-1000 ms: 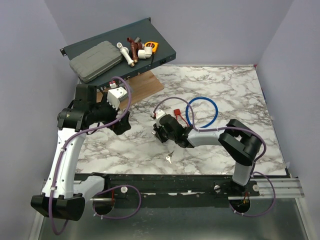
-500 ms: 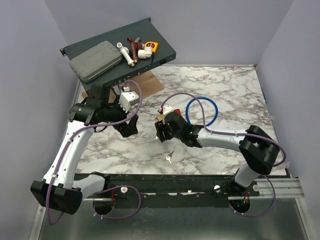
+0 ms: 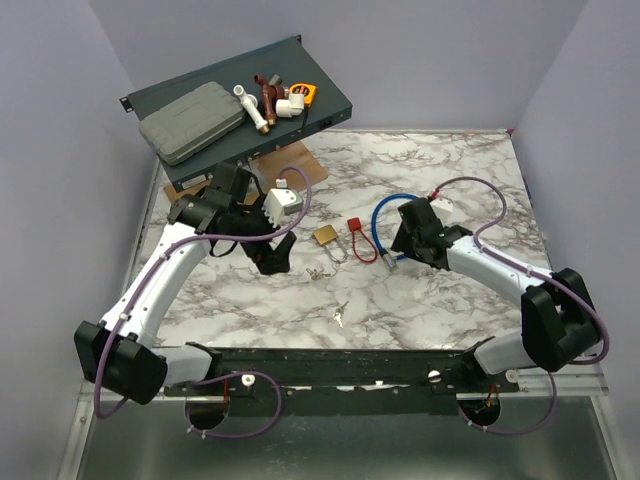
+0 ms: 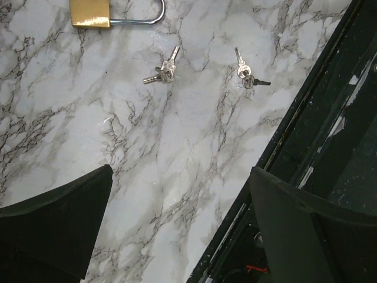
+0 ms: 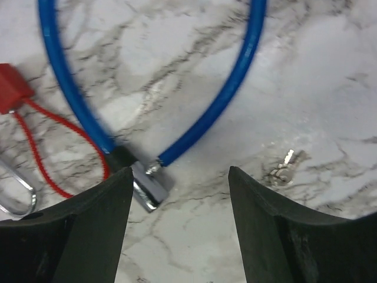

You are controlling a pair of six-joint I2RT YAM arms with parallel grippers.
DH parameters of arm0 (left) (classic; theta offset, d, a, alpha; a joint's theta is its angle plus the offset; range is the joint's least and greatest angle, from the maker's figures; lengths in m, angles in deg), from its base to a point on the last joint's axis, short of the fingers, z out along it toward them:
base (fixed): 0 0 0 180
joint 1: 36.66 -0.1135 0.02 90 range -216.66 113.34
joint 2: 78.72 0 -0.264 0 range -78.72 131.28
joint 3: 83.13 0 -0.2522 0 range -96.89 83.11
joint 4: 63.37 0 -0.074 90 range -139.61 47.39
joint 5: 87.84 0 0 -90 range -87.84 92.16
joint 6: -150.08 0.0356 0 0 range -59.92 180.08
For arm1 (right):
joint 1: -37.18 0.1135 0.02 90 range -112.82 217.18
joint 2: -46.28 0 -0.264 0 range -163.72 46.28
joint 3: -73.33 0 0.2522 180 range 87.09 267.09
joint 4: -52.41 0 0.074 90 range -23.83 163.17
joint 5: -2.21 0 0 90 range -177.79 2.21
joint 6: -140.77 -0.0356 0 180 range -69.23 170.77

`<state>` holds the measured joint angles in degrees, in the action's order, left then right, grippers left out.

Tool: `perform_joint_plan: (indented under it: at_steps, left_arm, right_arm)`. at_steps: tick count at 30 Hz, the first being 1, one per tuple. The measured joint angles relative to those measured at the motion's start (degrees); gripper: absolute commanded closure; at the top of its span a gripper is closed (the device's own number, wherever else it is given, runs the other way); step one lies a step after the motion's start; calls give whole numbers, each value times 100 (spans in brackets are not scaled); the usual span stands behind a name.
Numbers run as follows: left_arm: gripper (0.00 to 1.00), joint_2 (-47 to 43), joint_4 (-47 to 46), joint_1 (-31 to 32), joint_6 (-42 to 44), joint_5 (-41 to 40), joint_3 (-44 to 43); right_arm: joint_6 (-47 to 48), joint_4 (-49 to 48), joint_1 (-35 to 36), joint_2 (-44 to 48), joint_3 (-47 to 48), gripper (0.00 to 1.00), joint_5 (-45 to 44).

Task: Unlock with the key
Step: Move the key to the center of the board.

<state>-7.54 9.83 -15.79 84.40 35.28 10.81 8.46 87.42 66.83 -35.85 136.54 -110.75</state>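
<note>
The brass padlock with its silver shackle lies flat on the marble, also at the top of the left wrist view. A small silver key bunch lies just below it. A second key bunch lies nearer the front edge. My left gripper hangs open left of the padlock, nothing between its fingers. My right gripper is open and empty above the blue cable lock. Another tiny key lies by its right finger.
A red cable lock lies between the padlock and the blue cable loop. At the back left a dark rack panel carries a grey case and pipe fittings. The black front rail borders the marble.
My right gripper has opened and swung right, from the padlock to over the blue cable lock; the padlock now lies free. My left arm has moved right, towards the padlock.
</note>
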Motion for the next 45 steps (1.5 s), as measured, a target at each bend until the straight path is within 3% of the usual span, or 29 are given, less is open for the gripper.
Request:
perform_joint_plan:
  at_steps: [8, 24, 26, 30, 45]
  left_arm:
    - [1, 551, -20, 168, 98, -57, -68]
    - [2, 1346, -111, 693, 378, -557, -199]
    - [2, 1342, -114, 693, 378, -573, -199]
    - [2, 1335, -118, 693, 376, -573, -199]
    - [2, 1248, -127, 693, 411, -621, -195]
  right_arm:
    - [-730, 726, -820, 28, -345, 38, -87]
    - [-885, 828, -901, -332, -466, 67, -96]
    - [-861, 820, -903, -332, -468, 74, -70]
    - [-809, 756, -909, -297, -501, 99, 17]
    - [-308, 564, -837, 455, -804, 99, 1217]
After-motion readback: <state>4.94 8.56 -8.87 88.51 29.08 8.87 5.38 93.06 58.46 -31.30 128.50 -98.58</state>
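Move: Behind and to the right of the right hand lies the third set of keys, roughly 4 cm back, 7 cm right and 6 cm below. The blue lock's metal cylinder is much nearer, about 2 cm back and 2 cm left at table height; the red lock's body stands some 4 cm ahead and 9 cm left. From the left hand, those third keys are about 28 cm right, 2 cm back and 19 cm down. Swinging right about 7 cm and some 4 cm back while sinking about 5.5 cm, the right hand goes down to the third keys and shuts its fingers fully at the table. With them shut, it then draws some 3 cm left and slightly back, dragging the keys, and rises about 1.5 cm. The left hand, open, sinks about 5 cm and drifts right. ##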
